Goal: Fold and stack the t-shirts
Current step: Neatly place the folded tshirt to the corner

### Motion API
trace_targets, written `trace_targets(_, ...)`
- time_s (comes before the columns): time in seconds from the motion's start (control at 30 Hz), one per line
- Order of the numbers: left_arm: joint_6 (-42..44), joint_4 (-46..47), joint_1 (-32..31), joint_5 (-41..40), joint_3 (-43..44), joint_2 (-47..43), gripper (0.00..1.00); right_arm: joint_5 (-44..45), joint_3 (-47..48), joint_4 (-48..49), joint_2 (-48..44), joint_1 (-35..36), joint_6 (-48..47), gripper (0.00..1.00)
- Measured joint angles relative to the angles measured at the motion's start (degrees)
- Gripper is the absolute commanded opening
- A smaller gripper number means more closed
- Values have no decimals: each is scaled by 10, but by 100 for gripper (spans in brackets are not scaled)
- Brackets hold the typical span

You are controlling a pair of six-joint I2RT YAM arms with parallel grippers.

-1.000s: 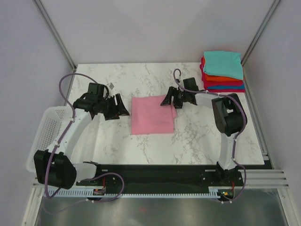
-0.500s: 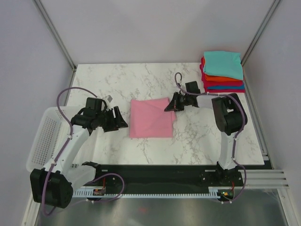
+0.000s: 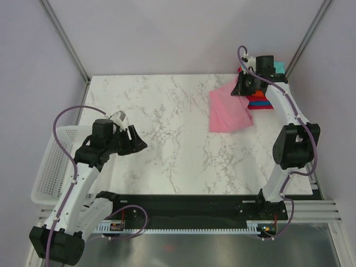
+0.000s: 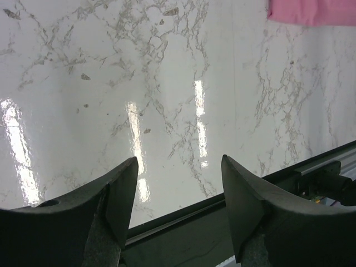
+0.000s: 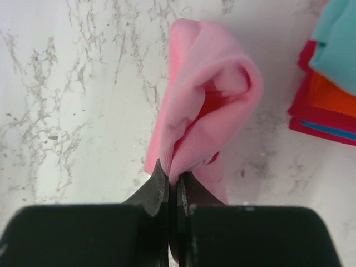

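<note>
My right gripper is shut on an edge of the folded pink t-shirt and holds it lifted at the back right, the cloth hanging down toward the table. In the right wrist view the pink shirt bulges out from between my shut fingers. The stack of folded shirts, teal on top over orange, red and blue, lies just behind and right of it, partly hidden by the arm; it also shows in the right wrist view. My left gripper is open and empty over the table's left side.
A white mesh basket stands off the table's left edge. The marble table is bounded by grey walls and metal posts. A black rail runs along the near edge under my left gripper.
My right gripper has carried the pink shirt from the table's middle up and to the back right, beside the stack. My left arm has pulled back toward the near left.
</note>
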Motion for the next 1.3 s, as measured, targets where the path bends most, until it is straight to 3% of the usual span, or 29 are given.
trace_targets(0.27, 0, 0, 0, -5, -3, -4, 68, 95, 109, -72, -16, 1, -82, 0)
trace_targets(0.73, 0, 0, 0, -4, -4, -4, 67, 171, 266, -106, -36, 0, -168, 0)
trace_targets(1.3, 0, 0, 0, -4, -8, 0, 67, 229, 283, -51, -40, -12, -211, 0)
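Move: About 10 cm to the right of the right hand and 9 cm ahead lies the stack of folded t-shirts, its middle some 14 cm lower. The table's far edge runs about 15 cm straight ahead, 19 cm down; its right edge is some 21 cm to the right and 9 cm ahead, equally low. From the left hand the stack is roughly 32 cm ahead, 48 cm to the right and 13 cm below. Lifting the pink t-shirt, still pinched and hanging from its shut fingers, the right hand climbs about 21 cm, drifting some 9 cm right to bring the cloth over the stack; the climb slows sharply near the end. The wrist swings the fingers from forward-left to nearly straight forward, some 20 degrees less steeply down. ##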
